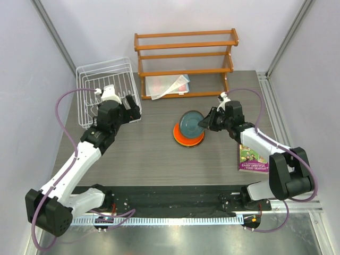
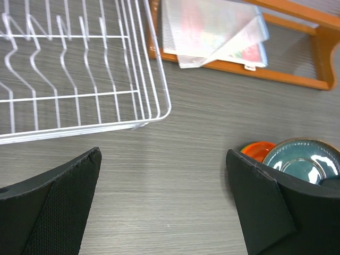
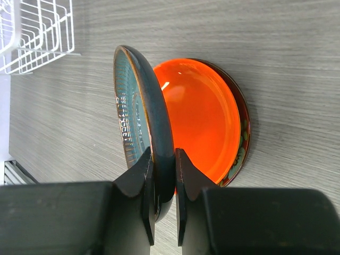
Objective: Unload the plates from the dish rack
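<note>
The white wire dish rack [image 1: 106, 87] stands at the back left, and no plates show in its slots [image 2: 79, 64]. My left gripper [image 1: 132, 109] hovers beside the rack's right corner, open with nothing between its fingers [image 2: 162, 154]. My right gripper [image 1: 204, 123] is shut on the rim of the dark teal plate [image 3: 143, 95], which is held tilted over a stack at the table's middle. In that stack the orange plate [image 3: 199, 117] lies on the dark red floral plate [image 3: 243, 143]. The teal plate [image 2: 303, 159] and orange plate [image 2: 256, 150] also show at the right of the left wrist view.
An orange wooden three-tier shelf [image 1: 186, 53] stands at the back, with a plastic sleeve of papers [image 1: 167, 85] on its lowest tier. A colourful book [image 1: 253, 158] lies at the right, near the right arm. Walls close in on both sides.
</note>
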Motion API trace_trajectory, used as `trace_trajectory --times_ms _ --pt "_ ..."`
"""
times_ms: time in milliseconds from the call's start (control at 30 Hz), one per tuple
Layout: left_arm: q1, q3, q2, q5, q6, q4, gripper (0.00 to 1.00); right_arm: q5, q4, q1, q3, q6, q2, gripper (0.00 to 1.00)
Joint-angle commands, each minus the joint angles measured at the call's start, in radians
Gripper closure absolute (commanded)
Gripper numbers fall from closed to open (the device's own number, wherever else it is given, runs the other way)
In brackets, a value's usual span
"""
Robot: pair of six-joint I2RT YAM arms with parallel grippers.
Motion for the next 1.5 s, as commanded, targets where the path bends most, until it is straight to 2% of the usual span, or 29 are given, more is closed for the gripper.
trace_trajectory --times_ms 0,333,433,467,500,567,633,667,800,867,1067,1267,1333,1467 --pt "-0.002 -0.010 -0.032 -0.097 0.037 -0.001 0.00 -0.058 0.099 -0.003 0.043 0.019 0.046 0.99" --pt "-0.002 -0.021 -0.064 -0.104 0.046 -0.026 0.00 -0.110 0.148 -0.003 0.087 0.022 0.204 0.99" --pt "-0.002 -0.026 -0.075 -0.111 0.057 -0.030 0.00 -0.119 0.135 -0.003 0.095 0.020 0.210 0.88" --pt "-0.002 -0.027 -0.078 -0.117 0.058 -0.030 0.01 -0.118 0.107 -0.005 0.101 0.014 0.208 0.78" --pt "-0.003 -0.032 -0.080 -0.122 0.058 -0.029 0.01 -0.112 0.095 -0.005 0.101 0.008 0.205 0.74" --pt "-0.002 -0.033 -0.081 -0.119 0.058 -0.024 0.01 -0.095 0.058 -0.003 0.105 -0.012 0.198 0.59" --pt "-0.002 -0.039 -0.078 -0.114 0.050 -0.010 0.01 -0.073 0.032 -0.003 0.109 -0.036 0.192 0.57" --pt "-0.002 -0.039 -0.077 -0.110 0.049 -0.009 0.01 -0.070 -0.002 -0.003 0.116 -0.045 0.190 0.51" --pt "-0.002 -0.041 -0.070 -0.096 0.038 -0.001 0.01 -0.020 -0.074 0.000 0.121 -0.093 0.161 0.37" --pt "-0.003 -0.043 -0.070 -0.097 0.034 0.004 0.01 0.020 -0.123 0.003 0.128 -0.127 0.152 0.28" --pt "-0.002 -0.032 -0.081 -0.093 0.023 0.002 0.01 0.219 -0.223 0.023 0.141 -0.196 0.080 0.17" --pt "-0.003 -0.029 -0.107 -0.122 0.029 -0.018 0.01 0.365 -0.214 0.033 0.083 -0.234 -0.072 0.13" --pt "-0.002 -0.023 -0.113 -0.131 0.038 -0.032 0.01 0.457 -0.211 0.036 0.064 -0.233 -0.113 0.12" --pt "-0.003 -0.012 -0.109 -0.179 0.066 -0.032 0.01 0.603 -0.119 0.046 -0.052 -0.199 -0.215 0.11"
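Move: The right hand holds the blue-grey plate by its right-hand rim, tilted over the orange plate on top of the stack. The orange plate's middle lies about 6 cm to this hand's left, level with it fore and aft, and some 6 cm below. The book is about 23 cm to its right and 10 cm back; the wooden shelf's front rail is roughly 19 cm ahead and 7 cm left. From the open, empty left hand the orange plate lies about 22 cm right, level, and 18 cm lower. Downward first, with a slight tip of the fingers: the right hand lowers the blue-grey plate about 5 cm onto the orange one, easing a little forward and left, then opens its fingers wide and lets go of the rim. It then draws off to the right, away from the stack, and up, rolling its left side down by some 20 degrees. Meanwhile the left hand drifts about 3 cm left, still open and empty. ##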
